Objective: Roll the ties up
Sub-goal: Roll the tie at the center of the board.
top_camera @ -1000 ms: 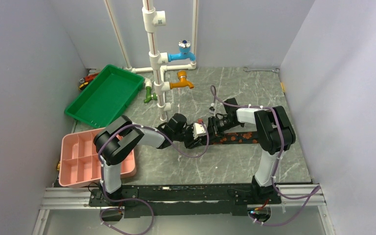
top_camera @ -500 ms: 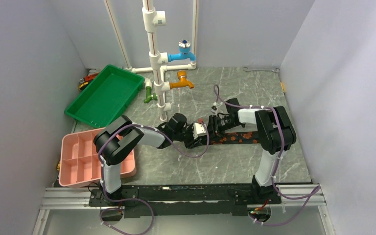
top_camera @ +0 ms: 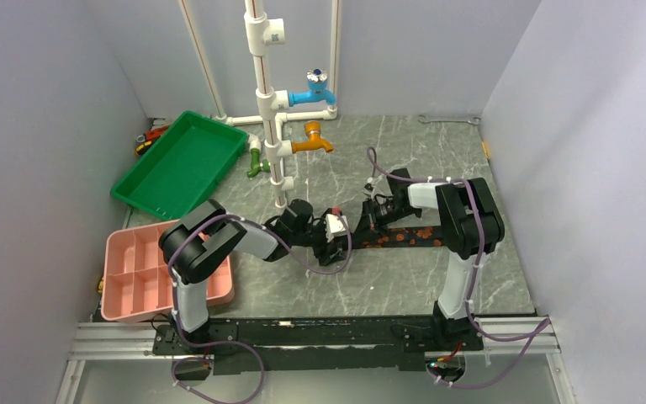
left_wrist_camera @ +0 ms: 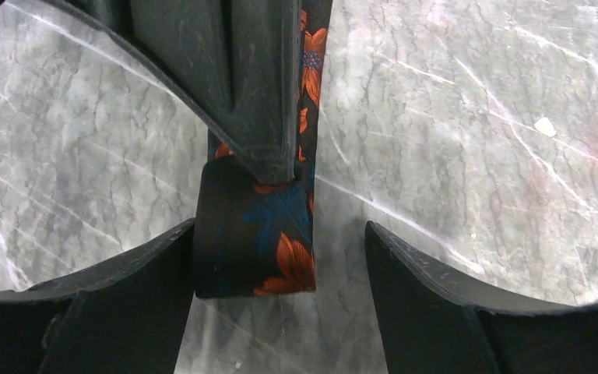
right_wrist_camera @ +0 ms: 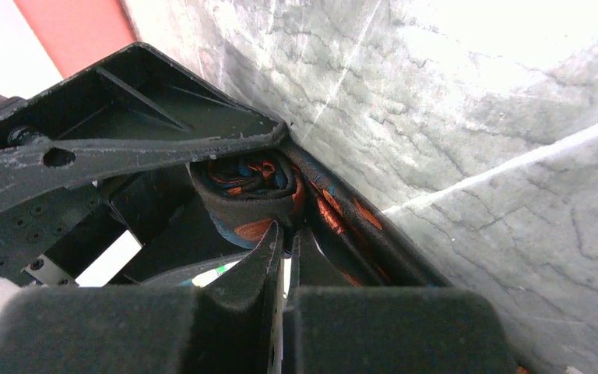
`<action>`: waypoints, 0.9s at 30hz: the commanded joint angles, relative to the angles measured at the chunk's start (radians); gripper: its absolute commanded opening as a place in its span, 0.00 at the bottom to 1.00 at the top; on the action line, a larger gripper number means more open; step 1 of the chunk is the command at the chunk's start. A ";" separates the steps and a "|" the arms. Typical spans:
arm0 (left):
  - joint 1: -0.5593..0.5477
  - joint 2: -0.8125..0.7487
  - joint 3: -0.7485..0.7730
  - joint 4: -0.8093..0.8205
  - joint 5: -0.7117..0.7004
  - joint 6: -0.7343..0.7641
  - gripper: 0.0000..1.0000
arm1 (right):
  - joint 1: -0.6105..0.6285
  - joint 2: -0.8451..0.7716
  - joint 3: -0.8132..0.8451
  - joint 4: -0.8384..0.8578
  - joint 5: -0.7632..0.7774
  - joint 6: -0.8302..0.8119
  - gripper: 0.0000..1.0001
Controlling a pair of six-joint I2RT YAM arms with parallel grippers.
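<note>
The black tie (top_camera: 404, 236) with orange-red flowers lies flat on the grey marbled table (top_camera: 320, 286), running right from the two grippers. Its near end is wound into a small roll (left_wrist_camera: 253, 241), which also shows as a coil (right_wrist_camera: 243, 191) in the right wrist view. My left gripper (left_wrist_camera: 280, 234) stands open around the roll; the left finger (left_wrist_camera: 148, 273) touches it and the right finger (left_wrist_camera: 428, 280) is apart from it. My right gripper (right_wrist_camera: 284, 234) is shut, its tips pressed against the roll where it meets the flat tie. From above, the left gripper (top_camera: 336, 236) and right gripper (top_camera: 368, 222) meet at the tie's left end.
A green tray (top_camera: 181, 164) sits at the back left and a pink compartment tray (top_camera: 147, 269) at the near left. A white pipe stand (top_camera: 271, 126) with blue and orange taps rises behind the grippers. A wrench (top_camera: 450, 119) lies by the back wall.
My left gripper has opened, released the roll and drawn back a little to the left. My right gripper has shut at the roll.
</note>
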 commanded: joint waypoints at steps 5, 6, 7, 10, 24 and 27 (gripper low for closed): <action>0.031 0.053 -0.042 0.127 0.068 0.039 0.80 | -0.013 0.073 0.048 -0.045 0.260 -0.074 0.00; 0.031 0.069 -0.035 0.143 0.071 0.049 0.79 | -0.013 0.080 0.055 -0.053 0.263 -0.077 0.00; 0.031 0.084 -0.023 0.151 0.072 0.058 0.78 | -0.013 0.086 0.061 -0.058 0.264 -0.079 0.00; 0.031 0.122 0.016 0.151 0.089 0.086 0.73 | -0.016 0.101 0.070 -0.065 0.256 -0.084 0.00; 0.001 0.044 0.031 -0.241 0.032 0.114 0.29 | -0.029 -0.146 0.005 -0.099 0.065 -0.157 0.39; -0.021 0.045 0.042 -0.294 -0.007 0.101 0.31 | -0.021 -0.213 -0.036 -0.064 0.018 -0.111 0.49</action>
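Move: The rolled-up end of the tie sits between the left gripper's open fingertips, about 2 cm to the right of that hand and 1 cm ahead, at its height. From the left hand, the unrolled length centres about 17 cm to the right and 1 cm ahead, lying some 2 cm lower. From the right hand, whose fingers are already shut on the tie beside the roll, the roll lies about 2 cm left, level fore and aft, and 1 cm lower. Bring the open left gripper about 2 cm right and 1.5 cm forward over the roll, close its fingers on both edges, then ease back left and back about 1 cm. Keep the right fingers shut at the roll's edge while sinking slightly. Once the left has closed, open them off the tie and lift about 2.5 cm, drifting right. ##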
